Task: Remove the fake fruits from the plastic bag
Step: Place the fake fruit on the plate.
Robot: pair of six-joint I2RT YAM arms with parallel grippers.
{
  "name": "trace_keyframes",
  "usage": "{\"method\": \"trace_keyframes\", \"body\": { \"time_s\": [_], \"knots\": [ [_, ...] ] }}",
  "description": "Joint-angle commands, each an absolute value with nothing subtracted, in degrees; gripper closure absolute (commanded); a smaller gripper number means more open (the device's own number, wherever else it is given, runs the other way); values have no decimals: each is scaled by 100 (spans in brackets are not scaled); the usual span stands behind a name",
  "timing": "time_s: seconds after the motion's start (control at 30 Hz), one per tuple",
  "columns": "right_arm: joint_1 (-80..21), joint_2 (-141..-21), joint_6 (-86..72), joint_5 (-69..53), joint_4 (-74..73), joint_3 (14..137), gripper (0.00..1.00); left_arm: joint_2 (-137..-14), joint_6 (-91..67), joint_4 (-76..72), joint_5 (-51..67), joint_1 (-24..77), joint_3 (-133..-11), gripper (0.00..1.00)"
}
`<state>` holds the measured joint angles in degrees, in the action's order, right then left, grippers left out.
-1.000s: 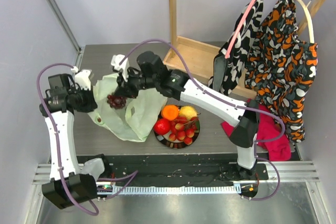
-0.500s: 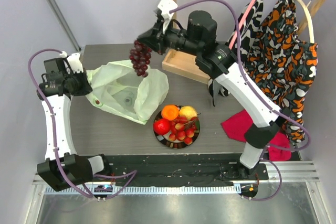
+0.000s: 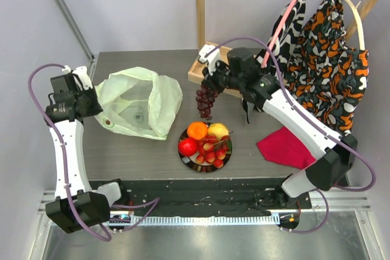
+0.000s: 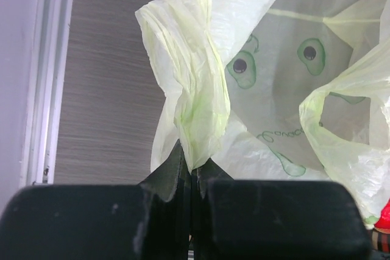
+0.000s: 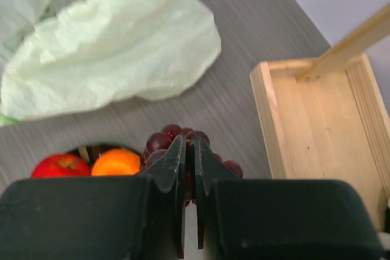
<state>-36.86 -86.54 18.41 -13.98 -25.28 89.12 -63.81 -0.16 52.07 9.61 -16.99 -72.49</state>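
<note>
The pale green plastic bag lies open on the table's left half. My left gripper is shut on a bunched fold of the bag's left edge. A dark purple grape bunch hangs in the air between the bag and the wooden tray, above the plate. My right gripper is shut on its top, and the grapes peek out beside the fingers. An orange, a lemon, a red apple and small red berries sit on the plate.
A wooden rack base stands at the back, with patterned clothes hanging from its rail at the right. A red cloth lies on the table to the right of the plate. The table's left rail runs beside the bag.
My right gripper lifted the grape bunch out of the bag, swung it up and to the right, then lowered it toward the plate. The bag has slumped flatter; the left arm pulled slightly left.
</note>
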Motion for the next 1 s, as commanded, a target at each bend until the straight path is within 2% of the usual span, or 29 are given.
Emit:
{"method": "trace_keyframes", "body": {
  "time_s": [0.0, 0.2, 0.97],
  "knots": [
    [-3700, -7894, 2311, -1265, -2232, 8220, 99, -6232, -325, 4992, 888, -1687, -7084, 100],
    [-3700, -7699, 2338, -1310, -2241, 7814, 99, -6082, -317, 5027, 914, -1696, -6944, 100],
    [-3981, -7488, 2092, -1696, -2426, 7831, 99, -5959, -255, 5071, 888, -1758, -6785, 100]
  ]
}}
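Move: The right hand already holds the dark grapes hanging below its fingertips. The filled plate lies about 17 cm back towards the base, level with it sideways and some 26 cm below. On the plate the orange is about 11 cm back and 3 cm left, the yellow fruit 11 cm back and 4 cm right. The bag stands 22 cm left and 2 cm back. From the left hand the plate is roughly 10 cm back and 37 cm right. Still pinching the top of the grape bunch, the right hand brings it back towards the plate: first a quick sweep of about 5 cm down, back and to the right, then a near halt, then a slow creep back of some 2 cm, rising about 1 cm and easing left. The left hand keeps its grip on the bag's edge, settling about 2 cm down and back. ##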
